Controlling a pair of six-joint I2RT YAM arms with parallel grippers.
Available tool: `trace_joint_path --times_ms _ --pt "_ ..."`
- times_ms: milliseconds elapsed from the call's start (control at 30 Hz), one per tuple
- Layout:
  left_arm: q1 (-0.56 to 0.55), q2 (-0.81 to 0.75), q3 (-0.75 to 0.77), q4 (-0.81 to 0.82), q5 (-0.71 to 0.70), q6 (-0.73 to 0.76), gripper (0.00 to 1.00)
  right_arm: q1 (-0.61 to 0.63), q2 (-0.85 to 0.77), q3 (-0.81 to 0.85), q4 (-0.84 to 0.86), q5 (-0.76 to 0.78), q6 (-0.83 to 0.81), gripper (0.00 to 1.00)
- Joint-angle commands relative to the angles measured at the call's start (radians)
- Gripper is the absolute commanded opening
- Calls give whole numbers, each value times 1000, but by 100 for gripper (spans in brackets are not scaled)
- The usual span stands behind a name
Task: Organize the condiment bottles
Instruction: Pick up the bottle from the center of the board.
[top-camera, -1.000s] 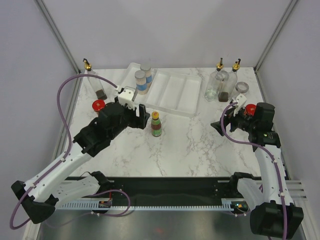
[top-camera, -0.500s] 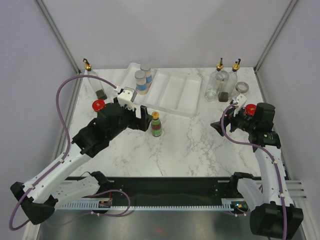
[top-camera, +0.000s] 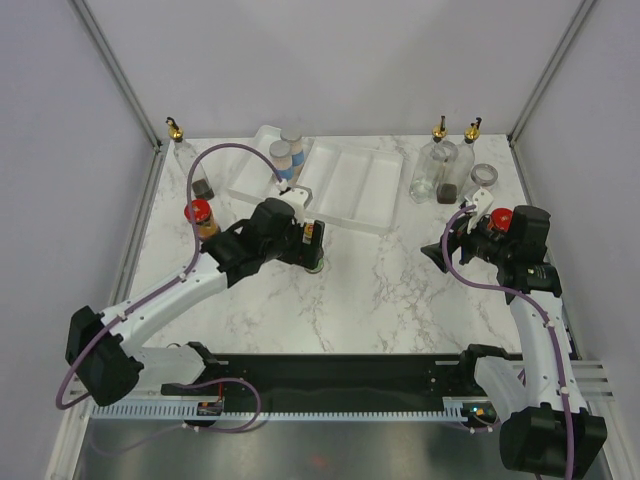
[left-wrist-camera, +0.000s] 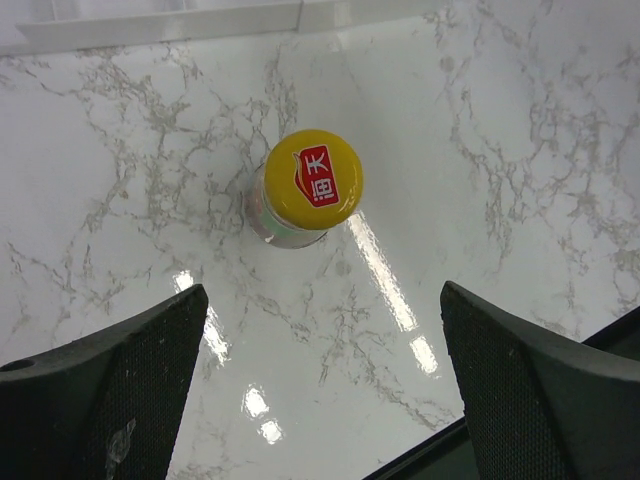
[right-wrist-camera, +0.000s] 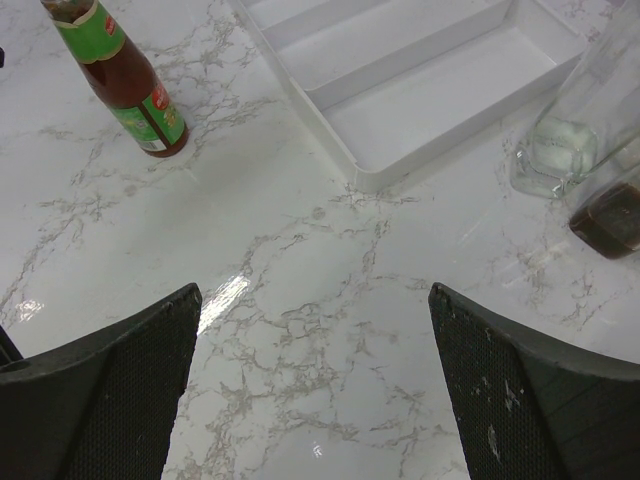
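The orange-capped sauce bottle stands upright on the marble and shows with its green label in the right wrist view. My left gripper hangs over it, open, with the cap ahead of the fingertips and nothing between them. My right gripper is open over bare marble at the right. Two silver-lidded spice jars stand in the left end of the white tray. A red-lidded jar stands at the left, with a cruet behind it.
Two glass cruets and a silver-lidded jar stand at the back right, with a red lid beside my right wrist. The tray's near corner lies ahead of my right gripper. Walls close the table's back and sides.
My left arm has swung right and turned downward over the sauce bottle, uncovering the red-lidded jar at the left. The right arm has not moved.
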Motion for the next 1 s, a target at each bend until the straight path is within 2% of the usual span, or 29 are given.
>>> trace_joint_path --times_ms 0,400,967 --pt "1 41 50 0 4 -27 100 -6 -8 13 10 -41 -3 98" --pt "1 221 123 0 4 -27 100 -6 -10 15 8 -41 -4 98" --pt "-1 290 169 0 4 -27 100 -7 -13 16 5 -41 -7 98"
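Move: The bottle stands about 4 cm ahead of the left hand and 2 cm to its right, its middle some 10 cm below. Beyond the bottle lies the white tray, its middle roughly 30 cm ahead of the hand and 2 cm right; the nearer blue-label jar is 28 cm ahead, 6 cm left. The red-capped jar sits 12 cm ahead and 23 cm left. From the right hand, the bottle is 24 cm left, 3 cm ahead, 12 cm below. Lower the wide-open left gripper about 5 cm to bring its fingers down around the bottle's yellow-capped top, quickly at first and then easing off. While sinking, carry it some 3 cm forward and nearly as far right towards the bottle, and tip the fingertips down a little, roughly 10 degrees. Don't close yet. ##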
